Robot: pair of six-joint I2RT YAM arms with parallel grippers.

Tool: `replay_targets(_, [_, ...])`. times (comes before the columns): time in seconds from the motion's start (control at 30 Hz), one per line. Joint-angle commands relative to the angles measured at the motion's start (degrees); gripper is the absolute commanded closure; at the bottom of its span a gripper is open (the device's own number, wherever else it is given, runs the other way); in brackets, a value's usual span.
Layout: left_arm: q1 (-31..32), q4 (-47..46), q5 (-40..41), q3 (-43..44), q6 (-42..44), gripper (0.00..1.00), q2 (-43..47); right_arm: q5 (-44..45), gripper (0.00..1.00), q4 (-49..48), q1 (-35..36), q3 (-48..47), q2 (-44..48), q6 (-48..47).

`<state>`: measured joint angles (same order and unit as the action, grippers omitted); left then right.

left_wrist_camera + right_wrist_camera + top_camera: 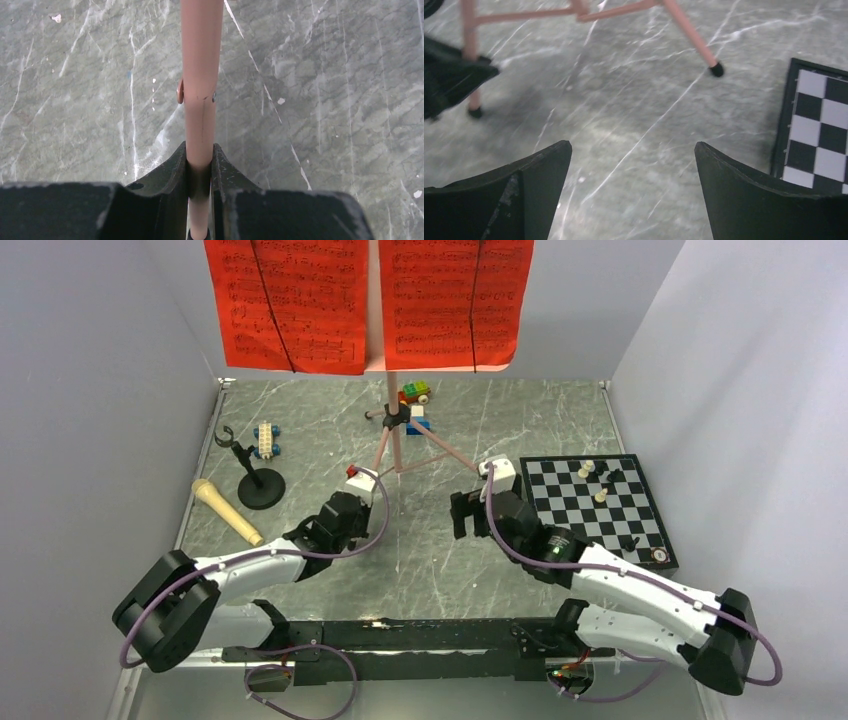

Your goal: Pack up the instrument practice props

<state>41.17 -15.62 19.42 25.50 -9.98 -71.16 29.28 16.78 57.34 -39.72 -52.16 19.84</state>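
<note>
The pink tripod music stand (393, 435) stands mid-table, with two red sheet-music pages (287, 302) on its desk at the top of the view. My left gripper (200, 161) is shut on the stand's near-left leg (201, 75), low down. In the top view the left gripper (374, 480) sits at that leg. My right gripper (633, 147) is open with nothing between its jaws, over bare table in front of the stand's right leg (690, 37). The beige microphone (228, 512) lies at the left, beside the black round-base mic stand (258, 485).
A chessboard (640, 525) with a few pieces lies at the right, close to my right arm. Toy block cars sit behind the stand (415, 392) and at the back left (266, 440). Grey walls close in three sides.
</note>
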Motion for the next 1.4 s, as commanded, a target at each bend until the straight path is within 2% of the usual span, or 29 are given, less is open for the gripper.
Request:
replay_targets(0.0, [1.28,2.09,1.17,-2.19,-4.03,1.00,2.92,0.20,0.02,-17.95,-5.71,1.95,-3.32,-8.16])
replay_targets(0.1, [1.62,1.83,1.09,-2.47,-4.32,1.00,3.15,-0.58,0.04,-26.69,-8.38,0.93,-9.59,-13.95])
replay_targets(0.23, [2.14,1.98,0.85,-2.05,-4.67,1.00,3.43,-3.99,0.09,-32.11,-11.26,-3.67,-20.06,-18.86])
replay_targets(0.43, [2.79,2.75,1.41,-2.94,-5.52,1.00,4.89,-5.66,0.15,-33.25,-13.01,-11.63,-30.68,-22.29])
replay_targets(0.57, [3.07,3.00,2.05,-4.18,-6.08,1.00,5.86,-6.35,0.19,-33.82,-13.46,-14.31,-35.01,-23.65])
replay_targets(0.7, [3.22,2.70,2.61,-5.18,-6.37,1.00,6.60,-7.13,0.27,-33.84,-14.12,-15.74,-37.96,-24.55])
replay_targets(0.83, [3.33,2.26,2.64,-5.41,-6.44,1.00,6.31,-9.47,0.38,-34.11,-14.84,-15.95,-38.98,-23.91])
replay_targets(1.0, [3.49,1.88,2.44,-5.10,-6.38,1.00,5.51,-9.76,0.79,-31.59,-14.81,-17.66,-40.32,-23.55])
replay_targets(1.1, [3.55,1.67,2.38,-5.30,-6.63,1.00,5.46,-9.15,0.97,-29.89,-14.78,-17.94,-39.97,-22.73])
replay_targets(1.13, [3.57,1.65,2.33,-5.43,-6.78,1.00,5.54,-9.22,1.00,-29.75,-14.76,-17.56,-39.38,-22.43])
replay_targets(1.37, [3.89,1.60,1.94,-6.52,-7.40,1.00,7.20,-8.91,1.00,-29.09,-12.86,-12.34,-34.64,-18.10])
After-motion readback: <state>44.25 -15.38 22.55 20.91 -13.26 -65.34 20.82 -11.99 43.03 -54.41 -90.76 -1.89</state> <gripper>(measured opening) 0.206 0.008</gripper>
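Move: The left hand already grips the music stand's left leg; the stand's right leg, at its middle, lies some 11 cm ahead of that hand, 13 cm to its right and about level. From the open right hand that leg is about 17 cm ahead, 3 cm left and 9 cm below. Also from the right hand, the stand's black hub is 17 cm ahead and 11 cm left, the blue brick 25 cm ahead and 8 cm left, and the chessboard 7 cm ahead and 27 cm right. Still pinching the left leg, the left hand drags the stand back about 2 cm and then holds there. The right hand meanwhile sweeps forward some 16 cm towards the right leg, veering left and a little down, rolling its left side lower and tipping its fingers up slightly, then closes from wide open to fully shut beside that leg with nothing visible between the fingers. ##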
